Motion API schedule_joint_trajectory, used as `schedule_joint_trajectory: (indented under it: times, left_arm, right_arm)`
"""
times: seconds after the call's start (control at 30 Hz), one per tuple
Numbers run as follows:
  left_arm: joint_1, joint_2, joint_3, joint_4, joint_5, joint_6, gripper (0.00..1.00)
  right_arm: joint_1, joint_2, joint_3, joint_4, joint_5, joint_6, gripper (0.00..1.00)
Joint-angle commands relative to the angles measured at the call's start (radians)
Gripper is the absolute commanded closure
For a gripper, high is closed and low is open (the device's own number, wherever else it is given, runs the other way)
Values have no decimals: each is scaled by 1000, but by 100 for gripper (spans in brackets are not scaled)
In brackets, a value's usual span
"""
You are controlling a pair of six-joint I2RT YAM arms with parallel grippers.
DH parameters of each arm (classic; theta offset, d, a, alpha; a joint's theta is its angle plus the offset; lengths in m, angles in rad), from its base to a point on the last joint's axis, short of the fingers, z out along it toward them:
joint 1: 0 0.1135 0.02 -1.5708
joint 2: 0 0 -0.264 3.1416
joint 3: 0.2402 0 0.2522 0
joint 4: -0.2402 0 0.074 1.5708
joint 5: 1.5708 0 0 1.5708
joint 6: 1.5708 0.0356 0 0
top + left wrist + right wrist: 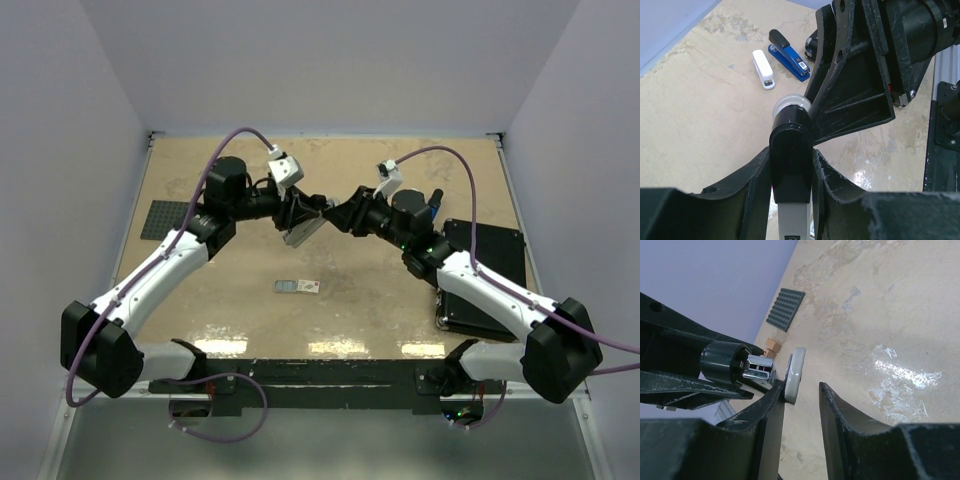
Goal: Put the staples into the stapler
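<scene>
My left gripper [792, 152] is shut on a black and grey stapler [790, 150], which it holds above the table's middle [302, 228]. The stapler's chrome magazine [757, 367] and whitish base [795, 375] face my right gripper [802, 390]. That gripper's jaws straddle the base's end. One finger touches it and the other stands apart with a gap, so the gripper is open. The staples [298, 287], a tiny whitish box with a reddish mark beside a small grey tray piece, lie on the table below both grippers.
A white stapler [763, 69] and a blue stapler [787, 55] lie on the table at the back right. A black hard case lies at the right side. A dark studded baseplate [163, 218] sits at the left, with small tan blocks [771, 345] near it.
</scene>
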Motion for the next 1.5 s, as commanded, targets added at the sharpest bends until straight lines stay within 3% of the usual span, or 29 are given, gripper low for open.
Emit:
schedule_joint_trajectory:
  times: [0.0,0.23,0.37,0.4,0.6,0.77,0.93,1.1,1.23,1.37,1.47]
  left_arm:
    - [-20,-59,55,47,77,39,100]
    - [-34,-65,69,44,105,45,100]
    - [-34,-88,70,44,97,51,100]
    - [-34,-95,69,44,91,52,100]
    - [-34,-187,11,119,-13,37,100]
    - [-31,-291,-94,204,-212,-30,100]
    - [-29,-401,-244,307,-517,-124,100]
    - [-26,-516,-393,389,-782,-305,100]
    - [-25,-593,-517,441,-875,-492,100]
    - [-25,-662,-620,496,-904,-667,82]
    - [-25,-658,-646,507,-878,-731,62]
  right_arm:
    - [-11,-4,45,40,14,6,65]
    - [-14,5,51,62,-16,28,74]
    - [-22,4,47,68,-25,66,90]
    - [-27,2,39,72,-29,75,98]
    - [-93,-51,-19,138,-80,161,100]
    - [-186,-119,-88,250,-140,284,100]
    - [-278,-195,-147,380,-192,392,100]
    - [-343,-234,-202,563,-217,514,100]
    - [-364,-237,-245,715,-223,641,100]
    - [-372,-223,-277,815,-224,702,100]
    - [-372,-223,-292,856,-218,727,100]
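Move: The free front end of the stapler's base lies at the right hand's still-open fingertips, about 1 cm to that hand's left; the stapler's black cap, already gripped by the left hand, is some 4 cm to the right hand's left and 1 cm back. From the left hand the base's end is about 3 cm to the right and 1 cm lower. The opened staple box lies on the table about 23 cm below the right hand, 8 cm to its left and roughly level with it fore and aft. The right fingers shut on the free end of the stapler's base and, keeping that pinch, draw it about 9 cm to the right and 8 cm up, away from the black cap, while the wrist rolls some 35 degrees, left side rising. The left hand keeps its grip on the cap, waits at first, then lifts about 7 cm and swings some 10 cm left and a little back, sinking again by about half that lift as it turns strongly counter-clockwise with its left side dropping, so that the two hands part. ##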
